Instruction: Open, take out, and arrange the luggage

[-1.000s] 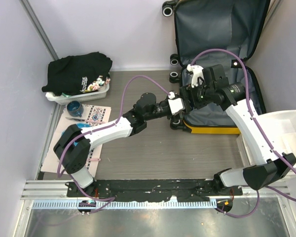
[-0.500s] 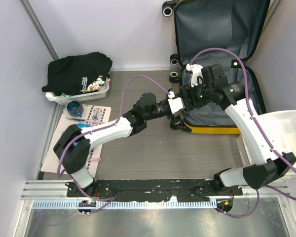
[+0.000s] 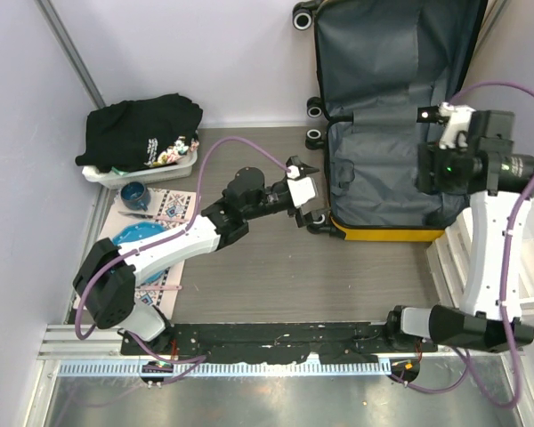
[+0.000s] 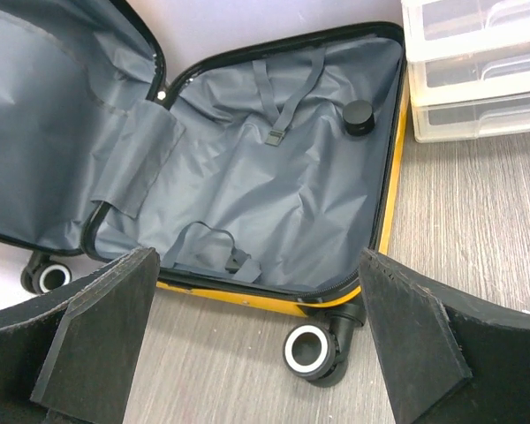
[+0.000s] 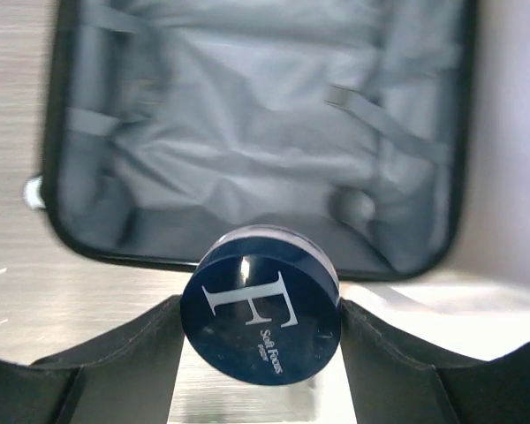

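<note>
The luggage is a yellow suitcase lying open at the back right, its lid leaning on the wall and its grey lining showing. A small black round cap lies in its front right corner. My left gripper hovers just off the suitcase's front left corner; in the left wrist view this gripper is open and holds nothing. My right gripper is shut on a dark blue round jar with a white "F" on its lid. It is held high over the suitcase's right side.
White plastic drawer bins stand right of the suitcase. At the back left, a white basket holds black clothing. In front of it, a blue cup and a blue plate lie on a printed mat. A black suitcase wheel sticks out near my left gripper.
My left gripper opened wider and drew back to the left. My right arm swung up and right from the suitcase's front left corner to over its right side.
</note>
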You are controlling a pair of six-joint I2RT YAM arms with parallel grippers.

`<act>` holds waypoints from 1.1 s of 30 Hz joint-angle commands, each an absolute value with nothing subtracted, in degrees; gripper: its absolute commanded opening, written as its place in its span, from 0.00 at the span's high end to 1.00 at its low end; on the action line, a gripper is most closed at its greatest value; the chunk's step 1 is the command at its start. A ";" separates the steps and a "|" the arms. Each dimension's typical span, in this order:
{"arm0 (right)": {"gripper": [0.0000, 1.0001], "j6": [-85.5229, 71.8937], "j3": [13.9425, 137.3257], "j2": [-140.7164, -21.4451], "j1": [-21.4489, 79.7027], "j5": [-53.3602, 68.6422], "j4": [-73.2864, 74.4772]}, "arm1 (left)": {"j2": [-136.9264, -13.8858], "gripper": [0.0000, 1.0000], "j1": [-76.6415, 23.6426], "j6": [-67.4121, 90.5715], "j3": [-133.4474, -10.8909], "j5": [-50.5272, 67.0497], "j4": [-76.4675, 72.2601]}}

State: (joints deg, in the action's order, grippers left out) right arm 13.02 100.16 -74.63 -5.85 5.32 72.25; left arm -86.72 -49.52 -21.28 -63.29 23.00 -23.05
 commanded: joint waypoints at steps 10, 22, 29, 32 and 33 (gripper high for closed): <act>0.85 35.93 97.56 -69.61 -40.39 6.41 83.41 | -86.04 0.00 -49.22 -18.46 -67.06 27.15 -17.59; 0.83 50.71 94.49 -75.67 -47.90 10.28 79.81 | -85.25 0.00 -49.22 -19.34 -68.03 27.69 -14.77; 0.29 52.21 93.25 -77.08 -48.43 9.05 76.46 | -85.17 0.00 -49.22 -19.33 -67.41 26.37 -15.03; 0.25 51.77 95.61 -77.87 -48.43 9.14 76.90 | -84.90 0.00 -49.22 -19.51 -67.15 25.84 -15.12; 0.25 51.59 96.67 -78.13 -48.43 9.40 77.25 | -84.99 0.00 -49.31 -20.03 -67.06 25.75 -15.03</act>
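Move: Held jar in the right fingers; the open white drawer it is bound for has its middle about 22 cm to that hand's right, 14 cm back and 14 cm below. Close to that way, the black cap in the suitcase's near right corner lies level ahead-wise, some 5 cm right and 29 cm down; the suitcase's open shell centres about 9 cm ahead, 5 cm left and 27 cm down. From the left hand the drawer is roughly 47 cm right, 14 cm back and 12 cm below. Swinging fast to the right and back off the suitcase, the right hand carries the jar about 19 cm right and 10 cm back to above the far part of the white drawer, turning clockwise some 20 degrees and then partly back. It then sinks about 6 cm as the fingers tip more steeply down, keeping their grip on the jar. ##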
